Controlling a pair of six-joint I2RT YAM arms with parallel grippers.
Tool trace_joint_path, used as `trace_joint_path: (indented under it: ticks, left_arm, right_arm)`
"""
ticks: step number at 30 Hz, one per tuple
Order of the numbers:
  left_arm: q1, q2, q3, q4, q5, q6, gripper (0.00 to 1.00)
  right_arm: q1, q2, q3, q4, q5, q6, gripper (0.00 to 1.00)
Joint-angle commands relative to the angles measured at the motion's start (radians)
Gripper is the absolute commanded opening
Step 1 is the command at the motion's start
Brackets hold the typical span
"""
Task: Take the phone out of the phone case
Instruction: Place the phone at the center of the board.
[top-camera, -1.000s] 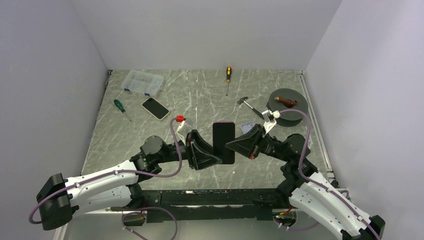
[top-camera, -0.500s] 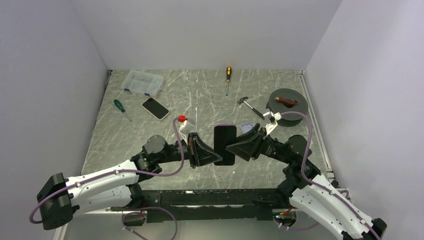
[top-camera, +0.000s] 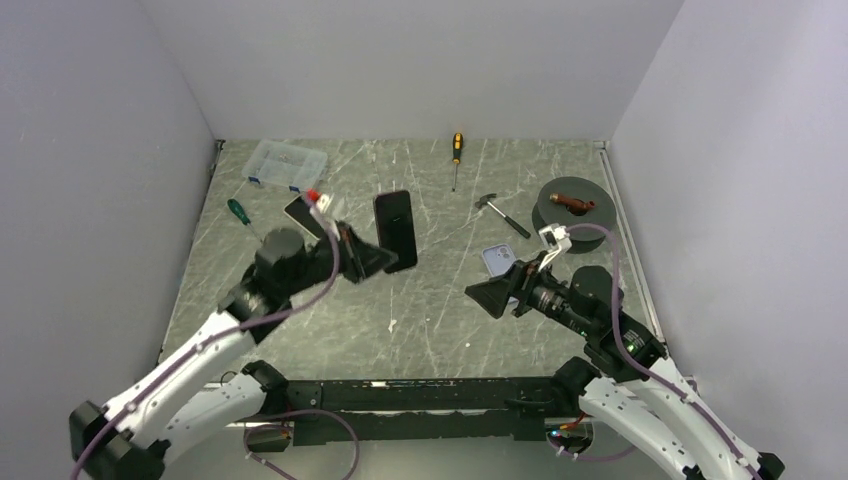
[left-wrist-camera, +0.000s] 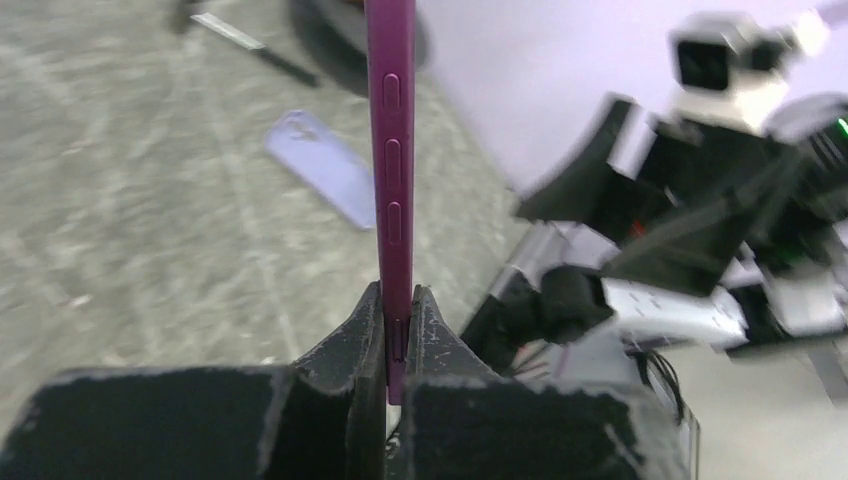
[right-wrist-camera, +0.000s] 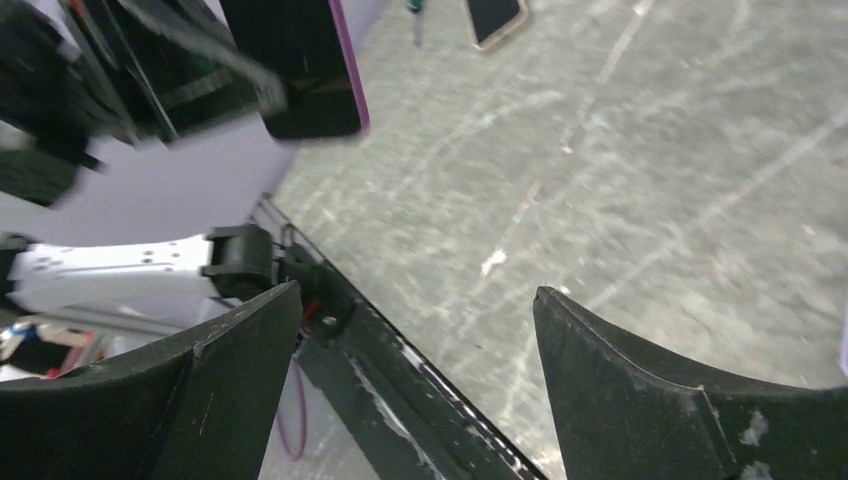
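Observation:
A black-screened phone (top-camera: 395, 228) with a magenta rim hangs above the table, left of centre. My left gripper (top-camera: 383, 260) is shut on its lower edge. In the left wrist view the magenta edge (left-wrist-camera: 390, 150) with its side buttons rises straight out of the left gripper (left-wrist-camera: 397, 300). I cannot tell whether the rim is a case. A pale lavender phone case (top-camera: 497, 260) lies flat on the table, also in the left wrist view (left-wrist-camera: 325, 180). My right gripper (top-camera: 480, 297) stands open and empty near that case, well apart from the phone (right-wrist-camera: 300, 70). The right gripper (right-wrist-camera: 417, 290) has only table between its fingers.
A second phone (top-camera: 298, 210) in a beige case lies behind the left arm. A clear box (top-camera: 287, 164) and green screwdriver (top-camera: 240, 215) lie at back left. A yellow screwdriver (top-camera: 457, 152), small hammer (top-camera: 500, 213) and grey roll (top-camera: 572, 205) are at the back right.
My right gripper let go of the phone, opened wide and drew back to the right. My left gripper closed on the phone and carried it away to the back left.

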Motion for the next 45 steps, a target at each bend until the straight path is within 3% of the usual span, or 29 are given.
trace_joint_path:
  ticks: [1, 4, 14, 24, 34, 39, 45]
  left_arm:
    - [0.171, 0.247, 0.249, -0.362, 0.072, 0.085, 0.00]
    - [0.217, 0.416, 0.364, -0.440, 0.060, 0.135, 0.00]
    - [0.307, 0.868, 0.595, -0.454, 0.053, 0.175, 0.00]
    - [0.343, 1.121, 0.715, -0.412, 0.159, 0.179, 0.00]
    - [0.361, 1.215, 0.756, -0.393, 0.209, 0.189, 0.00]
    - [0.368, 1.230, 0.745, -0.400, 0.243, 0.214, 0.21]
    - [0.373, 1.217, 0.723, -0.404, 0.216, 0.228, 0.28]
  right_arm:
    - [0.000, 0.007, -0.050, -0.134, 0.096, -0.018, 0.87]
    - [-0.001, -0.015, -0.095, -0.117, 0.085, -0.001, 0.86]
    - [-0.001, -0.110, -0.222, -0.113, 0.087, 0.011, 0.84]
    - [0.000, -0.096, -0.294, -0.079, 0.044, 0.031, 0.84]
    - [-0.001, -0.086, -0.299, -0.069, 0.049, 0.055, 0.85]
    - [-0.001, -0.076, -0.310, -0.064, 0.045, 0.059, 0.85]
    - [-0.001, -0.077, -0.300, -0.079, 0.058, 0.055, 0.85]
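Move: My left hand holds the phone by its near left edge. The spot on the board for it lies about 24 cm ahead, level left-right, and some 25 cm below. The other phone lies 27 cm ahead and 27 cm left; the phone case 13 cm ahead and 32 cm right; the hammer 27 cm ahead and 33 cm right. From my right hand the spot is roughly 28 cm ahead and 19 cm left, far below. My left hand carries the phone out and then down to the middle of the board, about 20 cm forward and 23 cm lower, fingers tipping some 40 degrees downward and my hand's left side rolling up. Once it has slowed down low, my fingers start to part from the phone's edge. My empty right hand, still open, sinks about 15 cm. ##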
